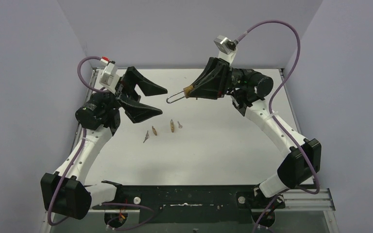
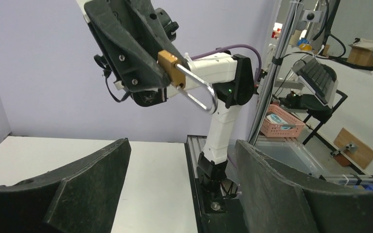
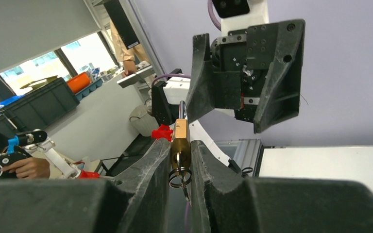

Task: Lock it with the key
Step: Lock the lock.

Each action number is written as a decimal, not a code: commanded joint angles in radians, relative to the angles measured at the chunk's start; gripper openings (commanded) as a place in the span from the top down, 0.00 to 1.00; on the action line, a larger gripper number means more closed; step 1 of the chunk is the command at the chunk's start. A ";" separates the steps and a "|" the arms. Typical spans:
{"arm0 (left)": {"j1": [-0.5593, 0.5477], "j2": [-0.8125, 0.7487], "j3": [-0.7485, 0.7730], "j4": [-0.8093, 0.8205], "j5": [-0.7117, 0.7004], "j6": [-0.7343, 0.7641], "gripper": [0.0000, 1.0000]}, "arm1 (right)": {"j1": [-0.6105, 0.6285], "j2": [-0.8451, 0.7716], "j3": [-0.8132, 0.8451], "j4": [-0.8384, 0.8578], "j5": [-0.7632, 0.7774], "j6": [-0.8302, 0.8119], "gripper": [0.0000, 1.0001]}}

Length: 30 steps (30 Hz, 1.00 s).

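My right gripper [image 1: 188, 92] is shut on a brass padlock [image 3: 180, 138], held above the table's far middle. The padlock's steel shackle [image 1: 174, 97] points left toward my left gripper. A key on steel rings [image 3: 180, 175] hangs from the padlock's end between the right fingers. The left wrist view shows the padlock [image 2: 171, 68] and its shackle [image 2: 203, 94] high up; I cannot tell whether the shackle is latched. My left gripper [image 1: 163, 101] is open and empty, its fingers [image 2: 92, 179] wide apart, a short way left of the shackle.
Several small brass and metal pieces [image 1: 172, 125] lie on the white table [image 1: 213, 155] below and between the grippers, two of them keys. Purple walls close in the back and both sides. A black rail [image 2: 209, 194] runs along the table's near edge.
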 commanded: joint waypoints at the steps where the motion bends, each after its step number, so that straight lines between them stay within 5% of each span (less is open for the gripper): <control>1: 0.002 0.024 0.071 0.016 -0.067 -0.047 0.27 | 0.006 -0.083 -0.013 -0.267 0.022 -0.260 1.00; 7: 0.007 0.020 0.050 -0.059 -0.143 -0.017 0.36 | 0.010 -0.154 0.008 -0.681 0.042 -0.606 1.00; 18: 0.001 -0.033 0.044 -0.348 -0.150 0.162 0.53 | 0.002 -0.164 0.010 -0.768 0.076 -0.693 1.00; 30: -0.005 -0.107 0.014 -0.560 -0.110 0.308 0.53 | -0.024 -0.164 0.015 -0.768 0.105 -0.696 1.00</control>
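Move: Open and empty, the left fingers face the lock held in the right gripper, whose brass body is about 9 cm to their right, 2 cm ahead and 3 cm higher. The shackle's free end is much closer, some 3 cm right, 1 cm back and 2 cm above. The lock's key hangs about 12 cm right and 3 cm ahead. From the right hand, the left fingers lie about 10 cm left, 2 cm back and 3 cm down. Bringing lock and left fingers into line, both hands travel forward some 4 cm: the right, its grip kept, also sinks about 3 cm and swings some 10 degrees clockwise, putting the shackle before the left fingers' gap. The left arcs up 1.5 cm and back down, turns about 10 degrees counter-clockwise with a slight roll, and narrows its fingers to roughly half open without gripping. ##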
